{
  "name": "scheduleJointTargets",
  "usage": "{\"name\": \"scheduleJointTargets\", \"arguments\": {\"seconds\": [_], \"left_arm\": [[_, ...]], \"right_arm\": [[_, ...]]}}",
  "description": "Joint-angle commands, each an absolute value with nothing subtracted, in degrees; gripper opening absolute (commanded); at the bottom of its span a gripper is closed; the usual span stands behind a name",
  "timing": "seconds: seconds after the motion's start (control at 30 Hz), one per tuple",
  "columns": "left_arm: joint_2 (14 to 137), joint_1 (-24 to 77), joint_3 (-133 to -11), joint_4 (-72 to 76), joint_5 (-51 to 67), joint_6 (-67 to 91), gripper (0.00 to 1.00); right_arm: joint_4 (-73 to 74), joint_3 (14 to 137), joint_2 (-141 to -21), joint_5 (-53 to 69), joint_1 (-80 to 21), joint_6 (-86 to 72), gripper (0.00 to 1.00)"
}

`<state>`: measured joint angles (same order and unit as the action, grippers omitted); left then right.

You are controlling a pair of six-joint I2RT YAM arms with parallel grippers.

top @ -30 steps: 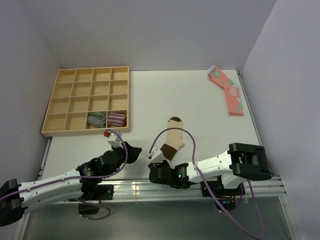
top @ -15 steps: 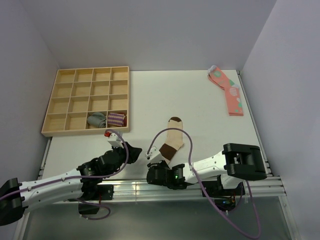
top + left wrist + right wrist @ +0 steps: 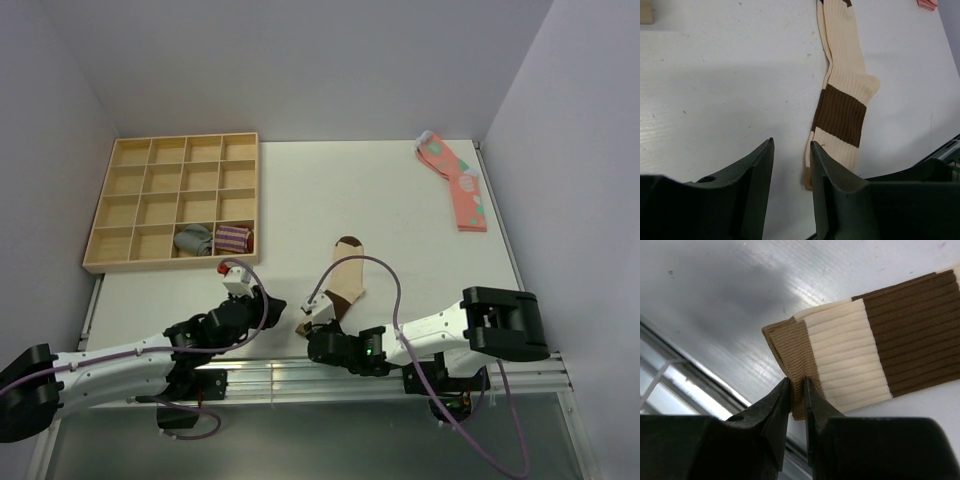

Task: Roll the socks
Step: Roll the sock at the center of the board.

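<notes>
The beige socks lie stacked flat near the table's front edge, with the dark toe pointing away and the tan cuff nearest the arms. In the right wrist view my right gripper is shut on the tan cuff edge of the socks, and the fabric is bunched between its fingertips. In the top view the right gripper sits at that cuff end. My left gripper stands open over bare table just left of the cuff, holding nothing. The socks run up its view. From above, the left gripper is a short way left of the socks.
A wooden compartment tray stands at the back left, with a grey rolled sock and a purple-striped one in its front row. Pink spotted socks lie at the far right corner. The metal rail runs along the near edge.
The right gripper's jaws have closed onto the socks' cuff. The left arm has lowered slightly.
</notes>
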<state>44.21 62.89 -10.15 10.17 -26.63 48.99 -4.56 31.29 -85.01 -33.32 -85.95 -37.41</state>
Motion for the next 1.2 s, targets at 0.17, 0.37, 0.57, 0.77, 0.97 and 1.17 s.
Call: {"name": "scheduleJointTargets", "arguments": {"seconds": [0.17, 0.37, 0.57, 0.77, 0.97, 1.17], "left_arm": [[46.8, 63.2, -12.1, 16.6, -23.5, 46.8, 0.43], [49.0, 63.8, -11.3, 23.8, -21.1, 44.9, 0.43], [54.6, 65.8, -10.9, 31.5, -18.2, 42.0, 0.39], [58.9, 68.3, -9.3, 37.3, -17.2, 41.0, 0.39], [61.5, 69.7, -7.3, 43.0, -16.2, 40.3, 0.41], [65.0, 69.9, -7.1, 46.9, -15.3, 39.8, 0.42]], "right_arm": [[-12.2, 23.7, -75.5, -11.4, -77.5, -37.2, 0.21], [-10.9, 24.1, -72.8, -0.6, -72.5, -36.2, 0.21], [-10.2, 24.9, -73.7, 6.9, -67.7, -37.2, 0.21], [-10.2, 24.3, -75.1, 11.1, -62.1, -39.4, 0.21], [-10.5, 25.0, -78.4, 15.2, -59.4, -40.3, 0.21], [-11.3, 24.4, -77.5, 17.0, -59.1, -40.3, 0.21]]}}
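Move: The sock's near end, the brown tip, is already pinched in the right fingers, its middle about 1 cm ahead and 1 cm left of the right hand at the same height. From the left hand the same end lies roughly 6 cm right, 3 cm back and 7 cm below. The sock's dark band is some 5 cm farther out and 5 cm right of that end; the striped roll in the tray lies about 18 cm ahead and 13 cm left of the left hand. The sock's near end stays pinched between the right fingers while the right hand pivots about it, tipping over some 35 degrees until its fingers point left and down, with barely a centimetre of net travel. Meanwhile the left hand, fingers partly open throughout, sweeps about 6 cm right and 4 cm back towards that end, turning clockwise nearly 20 degrees; after a small dip and rise it is sinking again, still above the sock. ##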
